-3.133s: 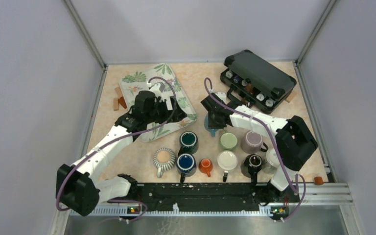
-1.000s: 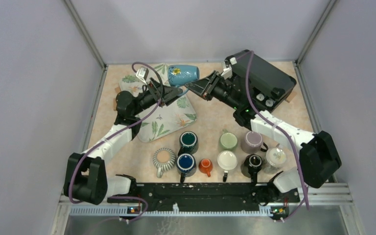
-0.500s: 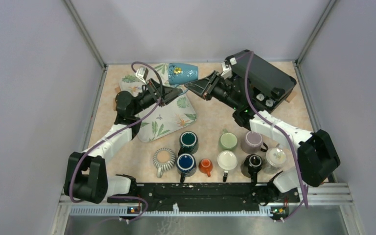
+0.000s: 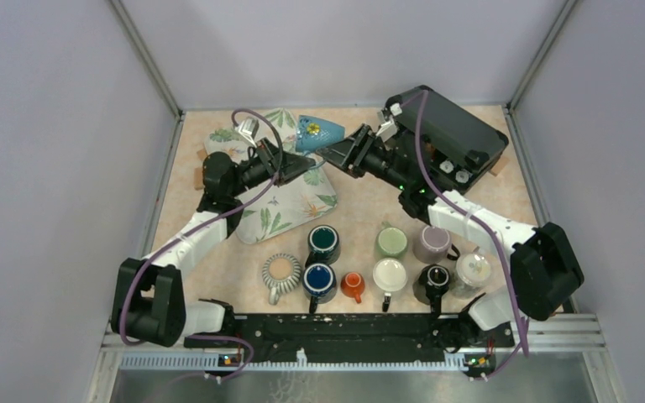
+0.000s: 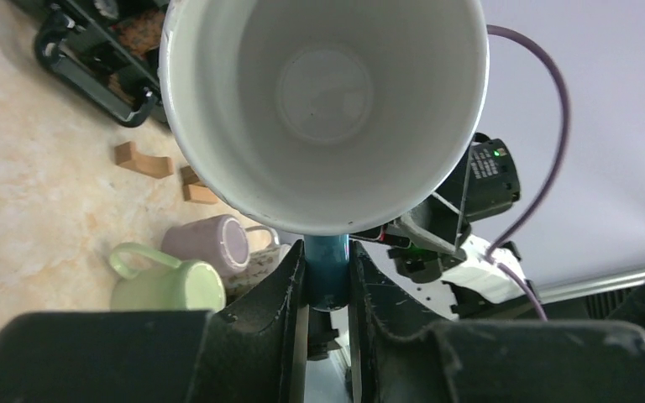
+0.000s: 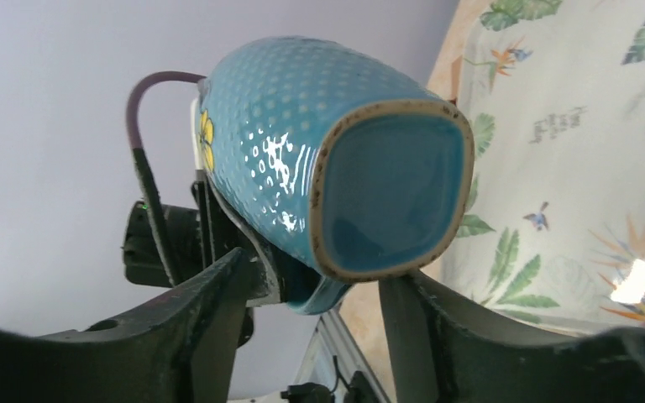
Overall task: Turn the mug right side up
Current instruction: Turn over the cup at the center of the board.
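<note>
The blue dotted mug [image 4: 317,133] with a yellow flower hangs on its side in the air above the far corner of the leaf-print tray [image 4: 290,210]. In the left wrist view its white inside [image 5: 323,109] faces the camera. My left gripper [image 5: 327,285] is shut on the mug's teal handle [image 5: 327,269]. In the right wrist view the mug's squarish base [image 6: 390,197] faces the camera. My right gripper [image 6: 315,277] stands open, one finger on each side below the base. Both grippers meet under the mug in the top view, left gripper [image 4: 302,162] and right gripper [image 4: 338,154].
A black case [image 4: 453,126] lies open at the back right. Several upside-down mugs stand in rows near the front, among them a teal one [image 4: 323,242], a green one [image 4: 391,242] and a purple one [image 4: 431,243]. Wooden blocks [image 4: 204,172] lie left of the tray.
My left gripper has shut on the mug's handle and my right gripper has opened, letting go of the mug. The mug has tilted and risen.
</note>
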Tool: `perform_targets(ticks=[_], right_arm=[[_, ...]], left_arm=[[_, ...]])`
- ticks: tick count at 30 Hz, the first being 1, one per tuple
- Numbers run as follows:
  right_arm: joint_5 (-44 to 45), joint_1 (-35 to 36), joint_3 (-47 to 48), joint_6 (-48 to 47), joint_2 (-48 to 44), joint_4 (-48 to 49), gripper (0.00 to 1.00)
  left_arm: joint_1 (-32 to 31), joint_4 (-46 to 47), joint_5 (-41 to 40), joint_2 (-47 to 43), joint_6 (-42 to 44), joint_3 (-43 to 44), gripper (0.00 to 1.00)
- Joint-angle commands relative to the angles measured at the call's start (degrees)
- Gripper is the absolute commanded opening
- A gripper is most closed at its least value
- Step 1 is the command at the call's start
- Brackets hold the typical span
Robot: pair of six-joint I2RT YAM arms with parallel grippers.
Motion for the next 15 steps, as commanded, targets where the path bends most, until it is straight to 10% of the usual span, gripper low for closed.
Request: perform_targets(ticks=[1,15], right_arm=[[2.41,-0.33,0.60,-4.74,-2.30,-4.19,0.62],[11.96,-0.27,0.05,-15.46,-10.50,-23.42,0.95]], left_arm=[[-0.08,-3.24,-2.73,-3.19,8.02,4.59,0.00],[0.01,-31.49,-23.05,-2.64,34.00,15.80,0.00]])
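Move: The mug hangs sideways by its handle in the left fingers, its body about 6 cm ahead of that hand and 2 cm right. The board's centre is some 10 cm right, 3 cm back and 28 cm below; the tray's middle is 12 cm left, 6 cm ahead, on the table. From the right hand, already opening around the handle, the mug is 5 cm ahead and 2 cm left, the suitcase 28 cm right, 20 cm ahead. The left keeps the handle pinched, swinging forward-left about 5 cm; the right opens wide, sinking away rightward some 5 cm. ##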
